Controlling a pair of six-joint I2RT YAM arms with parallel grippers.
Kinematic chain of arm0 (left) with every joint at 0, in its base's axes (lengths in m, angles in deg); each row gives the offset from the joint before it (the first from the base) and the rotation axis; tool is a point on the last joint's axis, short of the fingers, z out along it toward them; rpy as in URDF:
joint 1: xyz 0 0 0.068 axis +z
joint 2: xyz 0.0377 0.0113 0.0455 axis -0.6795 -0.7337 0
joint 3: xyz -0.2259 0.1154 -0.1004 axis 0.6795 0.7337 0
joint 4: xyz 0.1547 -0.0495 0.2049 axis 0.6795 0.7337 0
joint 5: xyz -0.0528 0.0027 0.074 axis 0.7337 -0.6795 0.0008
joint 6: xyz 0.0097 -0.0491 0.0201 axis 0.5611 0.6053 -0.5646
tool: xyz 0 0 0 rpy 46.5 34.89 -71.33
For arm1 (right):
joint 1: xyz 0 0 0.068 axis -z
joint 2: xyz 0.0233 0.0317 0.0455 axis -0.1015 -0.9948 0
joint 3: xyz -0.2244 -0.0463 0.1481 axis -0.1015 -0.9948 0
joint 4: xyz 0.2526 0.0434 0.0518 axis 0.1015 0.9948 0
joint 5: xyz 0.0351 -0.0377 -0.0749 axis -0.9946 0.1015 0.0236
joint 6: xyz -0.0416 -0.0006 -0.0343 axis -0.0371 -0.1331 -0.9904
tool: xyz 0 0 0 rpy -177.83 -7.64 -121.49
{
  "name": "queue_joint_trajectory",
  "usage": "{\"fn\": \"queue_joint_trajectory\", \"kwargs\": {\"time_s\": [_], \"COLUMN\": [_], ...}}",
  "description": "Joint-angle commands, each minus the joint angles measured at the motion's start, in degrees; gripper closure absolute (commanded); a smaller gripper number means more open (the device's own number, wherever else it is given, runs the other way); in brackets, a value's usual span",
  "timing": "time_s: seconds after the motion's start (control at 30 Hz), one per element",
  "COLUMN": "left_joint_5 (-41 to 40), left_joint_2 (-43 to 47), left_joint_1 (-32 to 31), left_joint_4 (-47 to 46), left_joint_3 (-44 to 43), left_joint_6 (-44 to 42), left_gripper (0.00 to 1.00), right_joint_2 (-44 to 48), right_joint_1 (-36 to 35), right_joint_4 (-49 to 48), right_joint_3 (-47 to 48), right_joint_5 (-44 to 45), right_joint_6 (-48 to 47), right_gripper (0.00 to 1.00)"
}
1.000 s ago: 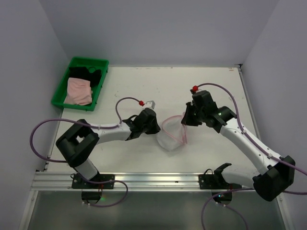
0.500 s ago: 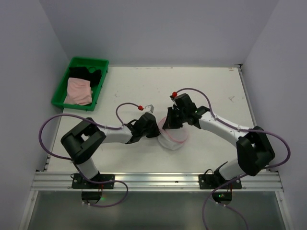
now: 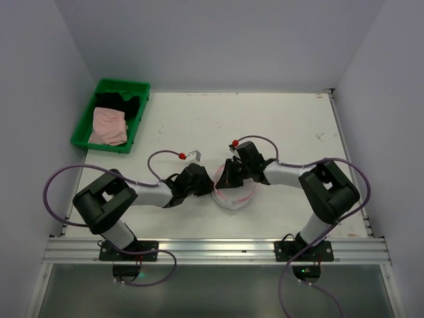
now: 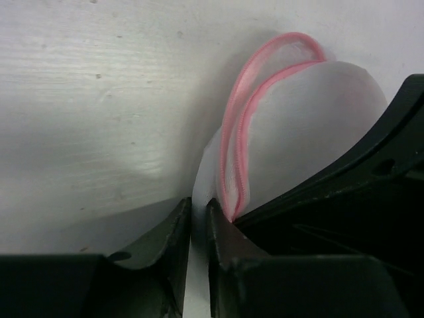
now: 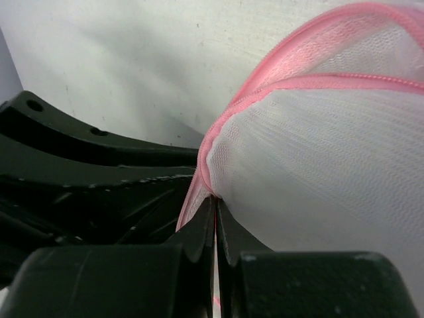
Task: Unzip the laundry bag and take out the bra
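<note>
The laundry bag is small, round, white mesh with pink zipper trim, and lies on the table between my two grippers. My left gripper is at its left side, opening around a fold of the white mesh beside the pink trim. My right gripper is at the bag's upper left edge, shut on the pink zipper trim. The two grippers nearly touch. The bra is hidden; I cannot see it through the mesh.
A green plastic tray stands at the far left with a pink cloth and a dark item in it. Walls close the table at the back and both sides. A metal rail runs along the near edge.
My right gripper has moved left across the bag to its upper left edge, still shut on the trim. The bag has flattened and shifted slightly. My left gripper has dropped a little nearer.
</note>
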Motion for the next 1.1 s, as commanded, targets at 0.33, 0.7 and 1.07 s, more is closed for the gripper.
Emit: {"fn": "queue_joint_trajectory", "kwargs": {"time_s": [0.33, 0.7, 1.07], "left_joint_5": [-6.8, -14.8, -14.1], "left_joint_2": [11.6, 31.3, 34.7], "left_joint_1": [6.2, 9.9, 11.1], "left_joint_4": [10.7, 28.9, 33.3], "left_joint_3": [10.8, 4.0, -4.2], "left_joint_6": [0.1, -8.8, -14.3], "left_gripper": [0.41, 0.01, 0.0], "right_joint_2": [-5.0, 7.2, 12.7], "right_joint_1": [-0.2, -1.3, -2.1], "right_joint_4": [-4.5, 10.3, 28.0], "right_joint_3": [-0.6, 5.3, 16.8], "right_joint_5": [-3.4, 5.3, 16.6], "right_joint_6": [1.4, -5.3, -11.4], "right_gripper": [1.0, 0.6, 0.09]}}
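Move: The left hand stands at the laundry bag's left edge, bag fabric still between fingers that are just parting; the bag's middle lies roughly 8 cm to its right, at about its own height and about level with it. The right hand still pinches the pink rim of the lid flap just right of those fingers. The bag's left rim, where the flap is going, lies about 2 cm straight below it, and the bag's middle some 6 cm to its right and 3 cm down. The right hand keeps its pinch on the flap's pink rim and lowers it about 2 cm onto the bag's left side, pauses there, then opens and rises some 11 cm clear, drifting slightly forward as its fingers tip up. Meanwhile the left hand opens fully off the bag's edge and backs away to the left about 13 cm, turning some 15 degrees counter-clockwise, then climbs to end about 11 cm higher. ##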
